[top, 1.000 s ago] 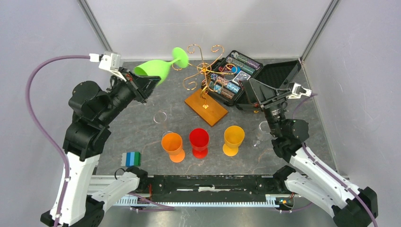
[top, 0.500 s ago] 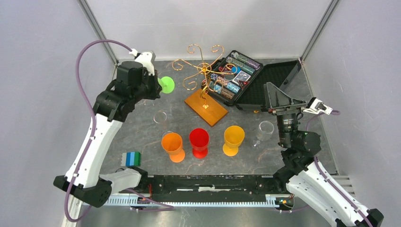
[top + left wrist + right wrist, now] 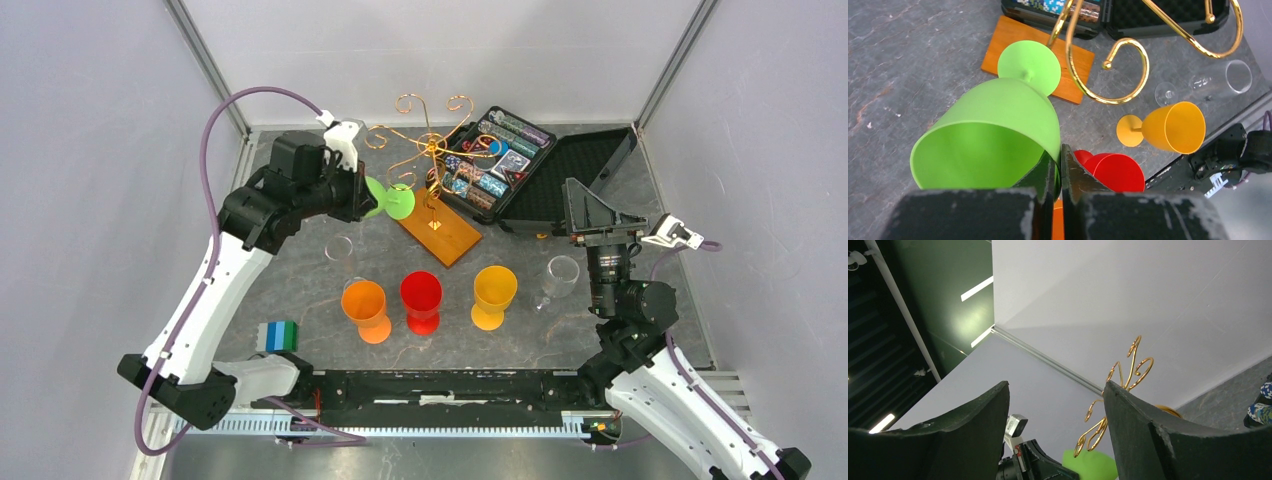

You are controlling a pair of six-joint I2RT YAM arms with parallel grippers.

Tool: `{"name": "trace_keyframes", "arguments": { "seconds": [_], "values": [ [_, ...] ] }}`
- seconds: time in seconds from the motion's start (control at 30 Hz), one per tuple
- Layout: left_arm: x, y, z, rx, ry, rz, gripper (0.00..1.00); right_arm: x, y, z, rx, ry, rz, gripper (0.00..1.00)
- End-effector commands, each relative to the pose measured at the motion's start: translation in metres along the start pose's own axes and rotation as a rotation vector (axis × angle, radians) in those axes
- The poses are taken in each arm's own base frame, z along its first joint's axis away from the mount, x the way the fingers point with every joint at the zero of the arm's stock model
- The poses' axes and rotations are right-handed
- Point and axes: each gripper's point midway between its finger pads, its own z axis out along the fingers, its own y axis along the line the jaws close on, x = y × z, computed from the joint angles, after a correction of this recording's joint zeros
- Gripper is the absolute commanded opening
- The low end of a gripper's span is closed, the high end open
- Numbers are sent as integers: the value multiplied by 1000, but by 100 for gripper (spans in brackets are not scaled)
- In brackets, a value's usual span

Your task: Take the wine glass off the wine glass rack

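Note:
The green wine glass (image 3: 993,130) lies tilted in the air, its rim pinched between my left gripper's (image 3: 1059,155) shut jaws. Its round foot (image 3: 400,203) points at the wine glass rack (image 3: 430,150), a gold wire stand on an orange-brown wooden base (image 3: 440,232). In the left wrist view one curled gold arm (image 3: 1128,70) crosses just right of the foot; I cannot tell whether they touch. My right gripper (image 3: 600,215) is raised at the right, open and holding nothing. Its wrist view looks past the jaws (image 3: 1055,390) to the rack's curls (image 3: 1128,365) and the green glass (image 3: 1088,465).
Orange (image 3: 366,308), red (image 3: 421,298) and yellow (image 3: 494,293) glasses stand in a row at the front. Clear glasses stand at the left (image 3: 340,250) and the right (image 3: 560,275). An open black case (image 3: 590,160) with coloured contents sits behind the rack. A blue-green block (image 3: 279,335) lies at the front left.
My left arm has swung the green glass down and to the right, from high at the rack's back left to beside its post. The right arm drew back and sank a little.

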Motion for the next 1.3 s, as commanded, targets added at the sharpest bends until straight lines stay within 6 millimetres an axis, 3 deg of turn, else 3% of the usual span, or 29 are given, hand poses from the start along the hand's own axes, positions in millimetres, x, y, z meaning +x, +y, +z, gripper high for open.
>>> {"name": "trace_keyframes", "arguments": {
  "seconds": [0.0, 0.17, 0.4, 0.7, 1.27],
  "values": [
    [10, -22, -11, 95, 1, 160, 2, -6, -4, -1, 19, -26, -13, 73],
    [28, -34, -10, 118, 50, 267, 2, -7, -7, -2, 28, -32, -16, 73],
    [47, -48, 10, 91, 122, 409, 2, -6, -9, -2, 37, -29, -14, 72],
    [82, -34, 34, -72, 328, 537, 2, -9, -12, -5, 50, -39, -20, 72],
    [114, -28, 47, -83, 395, 532, 8, -9, -14, -6, 57, -39, -20, 72]
  ]
}}
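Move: The left hand already pinches the green wine glass by its rim. The clear table just beyond the gap between the orange and red glasses lies some 5 cm to its right, 3 cm back and 30 cm below. From this hand, the red glass stands about 10 cm back and 9 cm right, the orange glass 11 cm back and 2 cm left, both 24 cm below; the rack is 14 cm ahead, 13 cm right. From the right hand, that spot lies roughly 31 cm left, 1 cm ahead and 39 cm below. With its fingers still shut on the green glass's rim, the left hand first draws back about 5 cm and drifts some 4 cm right, away from the rack, sinking only slightly. It then drops nearly straight down about another 9 cm towards the table just beyond the orange and red glasses, while the wrist rolls some 35 degrees, left side rising, and turns nearly 20 degrees clockwise, swinging the glass's foot in from the right to beneath the bowl. ##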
